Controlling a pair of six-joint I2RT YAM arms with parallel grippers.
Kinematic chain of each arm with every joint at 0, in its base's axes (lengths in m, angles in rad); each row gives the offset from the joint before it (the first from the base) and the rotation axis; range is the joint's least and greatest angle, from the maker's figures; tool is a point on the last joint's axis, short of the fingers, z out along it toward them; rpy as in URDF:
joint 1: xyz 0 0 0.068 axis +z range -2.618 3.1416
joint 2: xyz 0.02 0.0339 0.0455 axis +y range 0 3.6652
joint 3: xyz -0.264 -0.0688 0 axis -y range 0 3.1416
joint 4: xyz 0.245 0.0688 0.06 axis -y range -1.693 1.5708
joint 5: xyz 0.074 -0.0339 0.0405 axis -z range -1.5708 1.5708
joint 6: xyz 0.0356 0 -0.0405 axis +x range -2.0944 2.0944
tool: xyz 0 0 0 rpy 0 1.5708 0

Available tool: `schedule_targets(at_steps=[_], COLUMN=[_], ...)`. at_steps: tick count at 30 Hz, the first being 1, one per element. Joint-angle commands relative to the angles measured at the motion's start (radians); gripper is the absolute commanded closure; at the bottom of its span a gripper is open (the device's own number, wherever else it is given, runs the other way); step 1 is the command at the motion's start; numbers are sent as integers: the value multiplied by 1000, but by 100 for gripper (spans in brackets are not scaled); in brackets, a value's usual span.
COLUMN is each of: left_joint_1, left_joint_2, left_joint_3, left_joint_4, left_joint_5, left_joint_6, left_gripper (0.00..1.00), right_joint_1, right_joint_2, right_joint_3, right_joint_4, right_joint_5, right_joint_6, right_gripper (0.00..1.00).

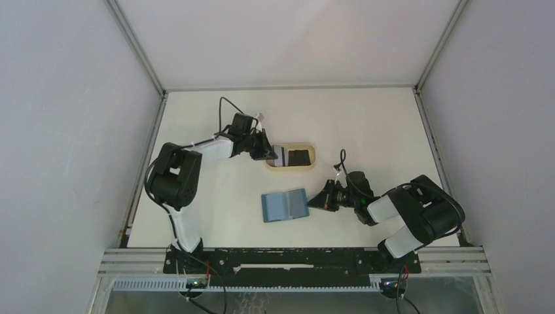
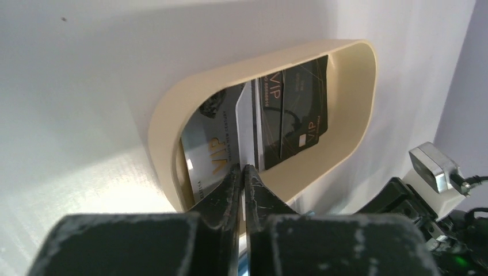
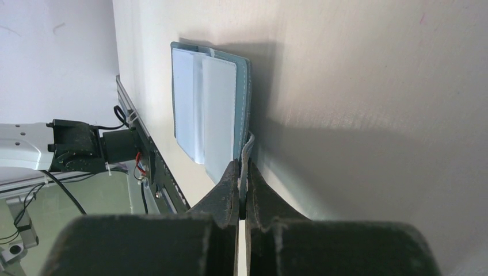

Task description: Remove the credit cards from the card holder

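Observation:
The teal-blue card holder [image 1: 285, 205] lies open on the table, its lighter blue inner pockets [image 3: 210, 109] facing up. My right gripper [image 1: 315, 201] is shut on its small snap tab [image 3: 248, 146] at the right edge, low at the table. My left gripper [image 1: 266, 152] is at the left end of the tan oval tray [image 1: 313, 154], shut on a white credit card [image 2: 248, 123] seen edge-on over the tray. A silver card [image 2: 207, 144] and a black card [image 2: 293, 109] lie inside the tray.
The tray's rim [image 2: 167, 121] stands just in front of the left fingers [image 2: 230, 184]. White enclosure walls and metal posts surround the table. The arm bases and a black rail [image 1: 294, 258] run along the near edge.

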Motion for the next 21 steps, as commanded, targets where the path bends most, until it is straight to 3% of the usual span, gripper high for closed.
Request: schedule_targets(at_steps=[1,6,15,21], left_joint_1=[-3,2,4,3], left_joint_2=[-4,-42,-188,-366], left_joint_3=[78,92,148,106], left_joint_4=[-52,-103,-218,-220], left_joint_5=[-90,-190,-340,-361], left_joint_6=[46,75,141,138], left_gripper=[88,68,57,46], right_joint_1=[-8,-10,-15,-25], right_joint_2=[-25,-18,-13,-112], right_joint_3=[1,5,24,76], right_joint_4=[35,27,-8,-165], right_joint_5=[-9,-8,-9,0], right_joint_6=[1,-4,-17,-71], right_gripper=[100,100,100,100])
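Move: The left hand, holding a white card over the tray's near left part, has the tray's middle about 4 cm to its right, 2 cm ahead and 3 cm below; the dark cards in it lie some 7 cm right, 2 ahead and 3 below. The blue card holder is roughly 15 cm back and 3 cm right, 4 cm down. From the right hand, which keeps the holder's edge pinched, the tray's middle is about 16 cm ahead, 6 cm left and roughly level. The left fingers open to about half and let go of the white card inside the tray, while the hand draws off to the left and a little forward, staying level at first. It then lifts clear of the tray, ending some 7 cm higher and 5 cm farther left, the wrist turning roughly 20 degrees so the fingers point less to the right and more forward. ##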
